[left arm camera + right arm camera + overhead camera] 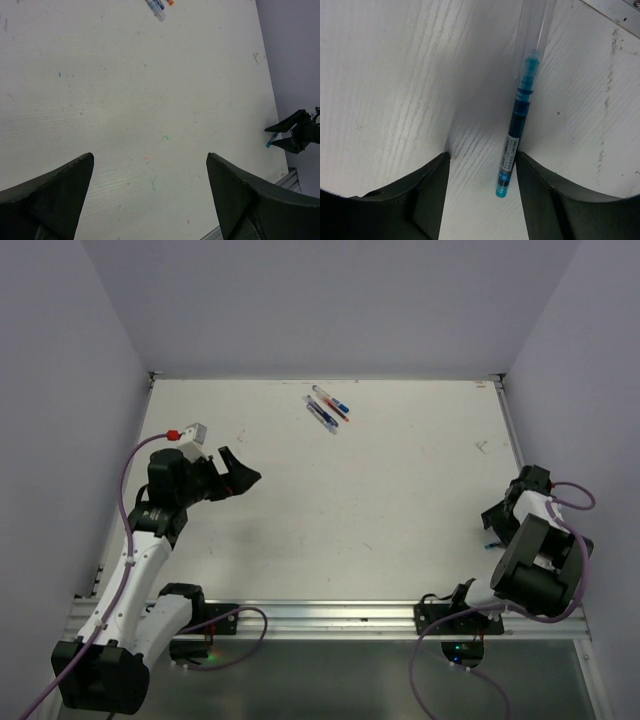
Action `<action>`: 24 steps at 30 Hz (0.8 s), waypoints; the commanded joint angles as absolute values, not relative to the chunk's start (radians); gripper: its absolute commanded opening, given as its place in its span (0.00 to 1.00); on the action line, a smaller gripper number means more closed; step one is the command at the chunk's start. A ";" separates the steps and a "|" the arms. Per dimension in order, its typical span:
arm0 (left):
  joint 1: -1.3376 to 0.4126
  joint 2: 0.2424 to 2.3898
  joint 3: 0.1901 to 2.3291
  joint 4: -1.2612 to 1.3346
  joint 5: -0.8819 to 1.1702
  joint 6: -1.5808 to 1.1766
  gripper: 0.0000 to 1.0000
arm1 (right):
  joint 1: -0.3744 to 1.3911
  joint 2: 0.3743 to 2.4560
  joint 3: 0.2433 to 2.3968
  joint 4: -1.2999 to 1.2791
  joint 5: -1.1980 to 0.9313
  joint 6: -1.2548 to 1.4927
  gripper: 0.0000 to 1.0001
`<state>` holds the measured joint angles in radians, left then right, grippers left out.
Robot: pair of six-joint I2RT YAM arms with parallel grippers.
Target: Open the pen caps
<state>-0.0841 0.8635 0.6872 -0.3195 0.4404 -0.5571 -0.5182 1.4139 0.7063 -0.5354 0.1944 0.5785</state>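
A blue pen (516, 135) lies flat on the table between the fingers of my right gripper (481, 156). It rests close against the right finger (540, 195), with a clear gap to the left finger (420, 195), so the gripper is open around it. A clear cap (536, 25) covers the pen's tip at the far end. My right gripper (497, 530) is low at the table's right edge. A small cluster of capped pens (327, 407) lies at the back centre, with pen ends (156, 7) at the top edge of the left wrist view. My left gripper (240, 475) hovers open and empty over the left side.
The white table (380, 500) is walled on three sides by pale panels. A metal rail (350, 615) runs along the near edge by the arm bases. From the left wrist view the right gripper (292, 135) shows at the far right edge with a blue pen end (270, 143).
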 commanded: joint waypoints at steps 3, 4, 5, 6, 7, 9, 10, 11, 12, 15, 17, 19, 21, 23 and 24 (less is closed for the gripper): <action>-0.091 0.842 0.710 -0.293 0.445 -0.571 0.96 | -0.520 1.472 0.699 -0.525 0.216 0.589 0.55; -0.092 0.844 0.710 -0.293 0.445 -0.571 0.96 | -0.520 1.480 0.699 -0.525 0.213 0.592 0.54; -0.092 0.845 0.710 -0.293 0.445 -0.569 0.96 | -0.522 1.485 0.698 -0.525 0.216 0.594 0.52; -0.092 0.848 0.710 -0.293 0.443 -0.568 0.96 | -0.520 1.489 0.696 -0.522 0.213 0.595 0.48; -0.092 0.850 0.710 -0.293 0.443 -0.568 0.96 | -0.520 1.486 0.698 -0.523 0.227 0.595 0.48; -0.092 0.850 0.710 -0.296 0.440 -0.565 0.96 | -0.514 1.483 0.704 -0.537 0.255 0.607 0.44; -0.092 0.848 0.710 -0.296 0.436 -0.566 0.96 | -0.506 1.482 0.706 -0.537 0.258 0.607 0.41; -0.092 0.847 0.709 -0.298 0.434 -0.566 0.96 | -0.503 1.485 0.704 -0.537 0.265 0.610 0.39; -0.092 0.847 0.709 -0.296 0.433 -0.565 0.96 | -0.502 1.489 0.707 -0.537 0.265 0.611 0.39; -0.091 0.851 0.710 -0.295 0.431 -0.565 0.96 | -0.483 1.514 0.718 -0.548 0.276 0.612 0.32; -0.092 0.851 0.709 -0.295 0.431 -0.563 0.96 | -0.472 1.508 0.716 -0.546 0.285 0.615 0.22; -0.092 0.851 0.706 -0.293 0.430 -0.563 0.96 | -0.466 1.503 0.710 -0.543 0.285 0.617 0.11; -0.092 0.851 0.706 -0.293 0.430 -0.563 0.96 | -0.468 1.508 0.713 -0.540 0.275 0.612 0.08; -0.092 0.851 0.706 -0.291 0.431 -0.563 0.96 | -0.465 1.516 0.715 -0.538 0.265 0.606 0.00; -0.091 0.851 0.706 -0.293 0.431 -0.563 0.96 | -0.462 1.519 0.716 -0.535 0.265 0.603 0.00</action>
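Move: The blue pen lies on the table between my right hand's open fingers, nearer the back finger; its middle is level with my hand point, about 5 cm to the right and 1 cm lower, with its blue tail just left of the fingers. The table's side rail runs about 13 cm to the right. From my left hand that pen lies some 70 cm right, about 6 cm back and 18 cm lower. I shut my right hand's fingers on the barrel of the blue pen close to its tail, from a bit over half open until both pads pinch it. While they close I ease the hand forward about 1.5 cm at table height, the back finger bringing the pen along, with the fingers still pointing down and hardly any wrist turn. ##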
